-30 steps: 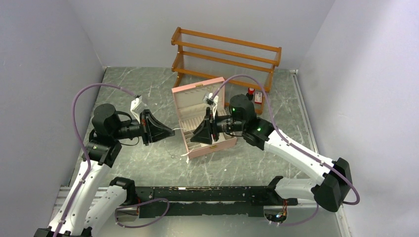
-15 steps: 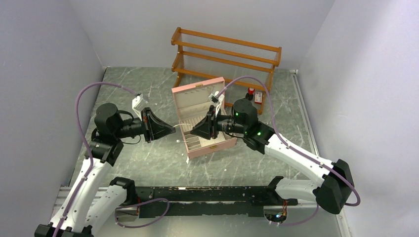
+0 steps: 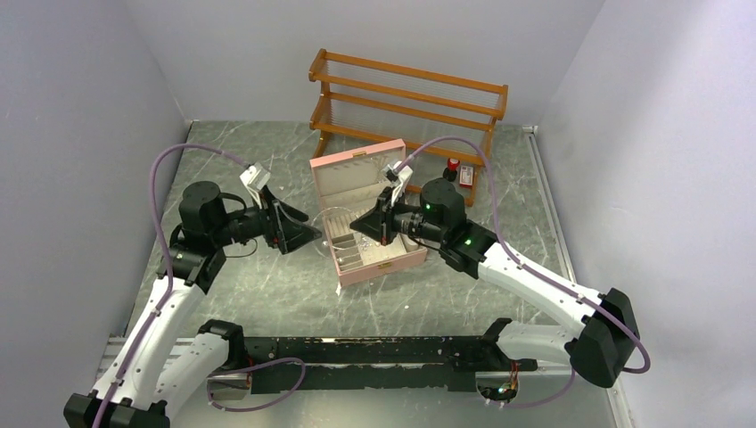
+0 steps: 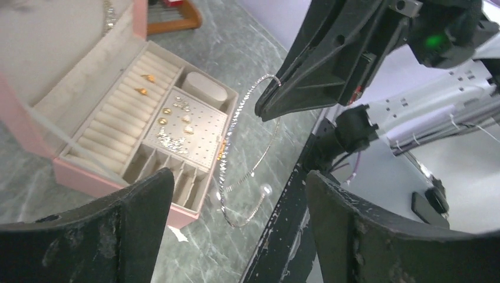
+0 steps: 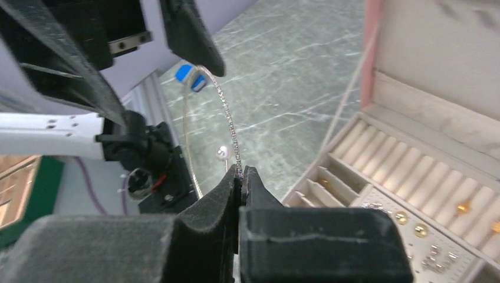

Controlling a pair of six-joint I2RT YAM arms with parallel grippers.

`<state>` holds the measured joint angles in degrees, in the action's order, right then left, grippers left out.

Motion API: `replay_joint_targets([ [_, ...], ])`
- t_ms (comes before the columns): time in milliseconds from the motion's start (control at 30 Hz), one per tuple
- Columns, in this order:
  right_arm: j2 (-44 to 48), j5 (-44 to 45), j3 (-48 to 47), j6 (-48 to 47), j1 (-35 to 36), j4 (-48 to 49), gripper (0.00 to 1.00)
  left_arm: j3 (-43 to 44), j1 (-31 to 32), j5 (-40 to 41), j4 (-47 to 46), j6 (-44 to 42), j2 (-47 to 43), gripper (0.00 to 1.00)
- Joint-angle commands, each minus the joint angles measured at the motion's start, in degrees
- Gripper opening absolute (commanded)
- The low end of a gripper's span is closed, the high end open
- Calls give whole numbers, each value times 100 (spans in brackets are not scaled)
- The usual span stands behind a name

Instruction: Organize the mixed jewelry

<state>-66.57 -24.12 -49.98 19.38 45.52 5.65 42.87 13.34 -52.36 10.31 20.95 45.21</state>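
Note:
A thin silvery chain necklace (image 4: 230, 141) with a small pearl (image 4: 266, 190) hangs as a loop in the air beside the open pink box (image 3: 382, 267). My right gripper (image 5: 240, 171) is shut on the chain (image 5: 229, 121) at its top end. In the left wrist view the right gripper (image 4: 263, 112) shows pinching that chain. My left gripper (image 3: 312, 230) stands open just left of the loop, its fingers (image 4: 138, 203) apart and touching nothing. Tiny gold rings (image 4: 145, 84) sit in the box's ring rolls, and small earrings (image 4: 177, 121) lie on its dotted pad.
A wooden rack (image 3: 406, 94) stands at the back behind the box lid (image 3: 357, 174). A small red-topped bottle and a red-and-white box sit by the rack's right foot. A small blue object (image 5: 188, 78) shows beyond the chain. A black rail (image 3: 374, 352) runs along the near edge.
My left gripper has opened and let go of the chain. My right gripper has shut on it, and the chain now hangs from the right gripper alone.

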Motion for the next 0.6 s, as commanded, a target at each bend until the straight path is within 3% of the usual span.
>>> replay_joint_targets([
  [0, 70, 815, 62, -266, -117, -87, 0, 326, 37, 937, 260, 32, -101, 87],
  [233, -481, 1593, -226, -98, -185, -11, 0, 102, 37, 1784, 83, 376, -327, 88],
  [567, -1415, 1471, -716, -414, -536, 221, 0, -95, 36, 2052, -2, 489, -380, 87],
])
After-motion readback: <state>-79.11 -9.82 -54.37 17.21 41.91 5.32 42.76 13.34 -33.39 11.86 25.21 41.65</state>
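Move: The shut right hand already holds the silver choker by its rim over the jewelry box. The box's ring rolls lie about 14 cm ahead, 3 cm right and 20 cm below it. The earring pad is some 6 cm ahead and 6 cm right, the small compartments about 3 cm ahead and 2 cm left, both equally low; the open lid's middle is roughly 20 cm ahead, 2 cm right and 10 cm below. From the left hand, the rolls are about 14 cm ahead, 11 cm right and 21 cm below. Still pinching the silver choker's rim between shut fingertips, the right hand carries it forward about 9 cm, nearly level at first and then also sinking some 5 cm, towards the ring rolls and open lid, while turning clockwise. The left hand, already free and wide open, backs away from the choker some 5 cm forward and left, swinging about 20 degrees counter-clockwise. ##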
